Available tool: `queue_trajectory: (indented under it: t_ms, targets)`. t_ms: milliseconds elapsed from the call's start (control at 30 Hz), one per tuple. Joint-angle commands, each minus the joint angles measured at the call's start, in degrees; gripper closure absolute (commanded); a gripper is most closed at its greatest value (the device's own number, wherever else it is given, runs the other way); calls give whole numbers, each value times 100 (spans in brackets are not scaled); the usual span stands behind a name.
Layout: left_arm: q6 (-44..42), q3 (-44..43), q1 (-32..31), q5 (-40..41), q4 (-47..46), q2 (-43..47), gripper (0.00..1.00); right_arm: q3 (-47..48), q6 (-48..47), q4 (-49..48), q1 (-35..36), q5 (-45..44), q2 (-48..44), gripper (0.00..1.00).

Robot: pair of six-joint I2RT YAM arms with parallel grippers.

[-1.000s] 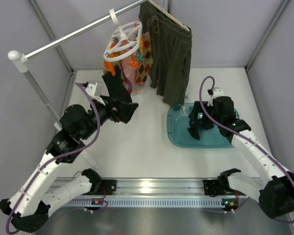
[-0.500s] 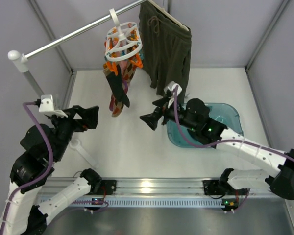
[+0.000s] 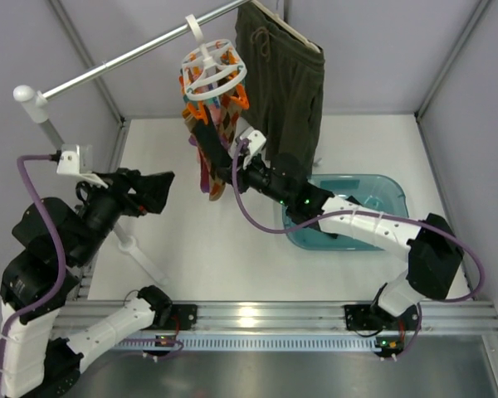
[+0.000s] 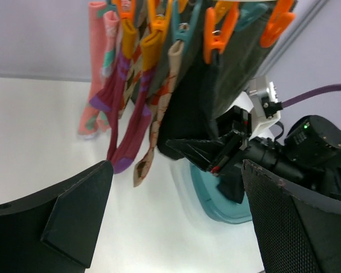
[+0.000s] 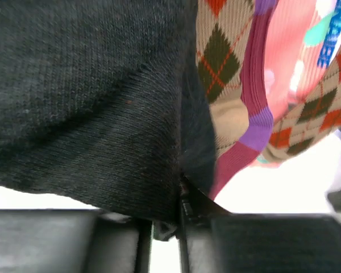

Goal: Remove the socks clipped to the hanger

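The white ring hanger (image 3: 212, 66) hangs by its hook from the rail, with orange and teal pegs (image 4: 213, 34) holding the socks (image 3: 207, 157). A black sock (image 5: 85, 102) hangs in front, with a diamond-pattern sock (image 5: 221, 62), a maroon sock (image 5: 247, 136) and a pink sock (image 5: 290, 62) behind it. My right gripper (image 3: 227, 170) reaches in from the right, shut on the black sock's lower edge (image 4: 187, 114). My left gripper (image 3: 153, 192) is open and empty to the left of the socks, its fingers (image 4: 74, 210) wide apart.
Olive shorts (image 3: 286, 83) hang on the same rail (image 3: 108, 66), just right of the hanger. A teal tray (image 3: 373, 199) sits on the white table under my right forearm, with something dark in it (image 4: 230, 187). The rail's post (image 3: 29, 95) stands at the left.
My right arm swung from the tray across to the socks and closed on the black sock. My left arm pulled back leftward from the hanger, and the hanger turned.
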State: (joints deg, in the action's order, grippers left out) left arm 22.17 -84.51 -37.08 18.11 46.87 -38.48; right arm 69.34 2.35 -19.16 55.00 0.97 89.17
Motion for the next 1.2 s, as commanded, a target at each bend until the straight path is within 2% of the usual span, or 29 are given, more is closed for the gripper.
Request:
queue_trajectory:
  t_ms: [0, 133, 300, 367, 533, 667, 700, 800, 1100, 1167]
  targets:
    - [182, -495, 17, -615, -117, -484, 2, -113, -59, -1037, 98, -62, -293, 88]
    - [200, -1119, 17, -405, -108, -1073, 1, -368, -103, -1160, 160, -62, -470, 100]
    - [104, -1980, 17, -300, -117, -1898, 1, -492, -173, -1134, 388, -430, -567, 100]
    - [-46, -2122, 8, -124, -117, -2093, 2, -448, -463, -1055, 563, -632, -532, 100]
    - [-450, -2368, 17, 202, -196, -2506, 5, -290, -472, -827, 740, -835, -418, 100]
    - [-776, -2035, 17, -17, -837, -2524, 14, -210, -455, -800, 837, -783, -356, 100]
    - [-802, -1982, 8, -44, -899, -2542, 19, -202, -437, -791, 828, -748, -356, 100]
    - [-916, -1815, 8, -9, -1144, -2603, 27, -202, -428, -783, 837, -660, -391, 100]
    - [-1215, -1621, 17, -26, -1690, -2893, 36, -307, -446, -747, 907, -493, -470, 100]
    - [-1242, -1621, 8, -44, -1778, -2920, 46, -325, -446, -739, 924, -475, -488, 100]
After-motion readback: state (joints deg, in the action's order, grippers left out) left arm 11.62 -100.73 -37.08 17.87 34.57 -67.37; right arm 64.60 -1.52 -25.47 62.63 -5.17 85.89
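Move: The orange clip holding the black sock on the hanger's near rim is about 14 cm ahead of the left hand, 8 cm to its right and 5 cm above. From that hand, the white ring's centre lies roughly 24 cm ahead, 9 right, 8 up, and the argyle sock some 18 ahead, 6 right, 6 lower. The right hand has the black sock's toe between nearly shut fingers; the sock's middle is about 1 cm forward, 2 left, 8 above. Forward and to the right, rising about 6 cm at first and then easing down a little, the left hand goes some 12 cm out to the orange clip, rolling 10 degrees left side up and partly closing its wide-open fingers around the clip. The right hand finishes shutting on the black sock's toe and draws it back about 5 cm, then holds it there. ##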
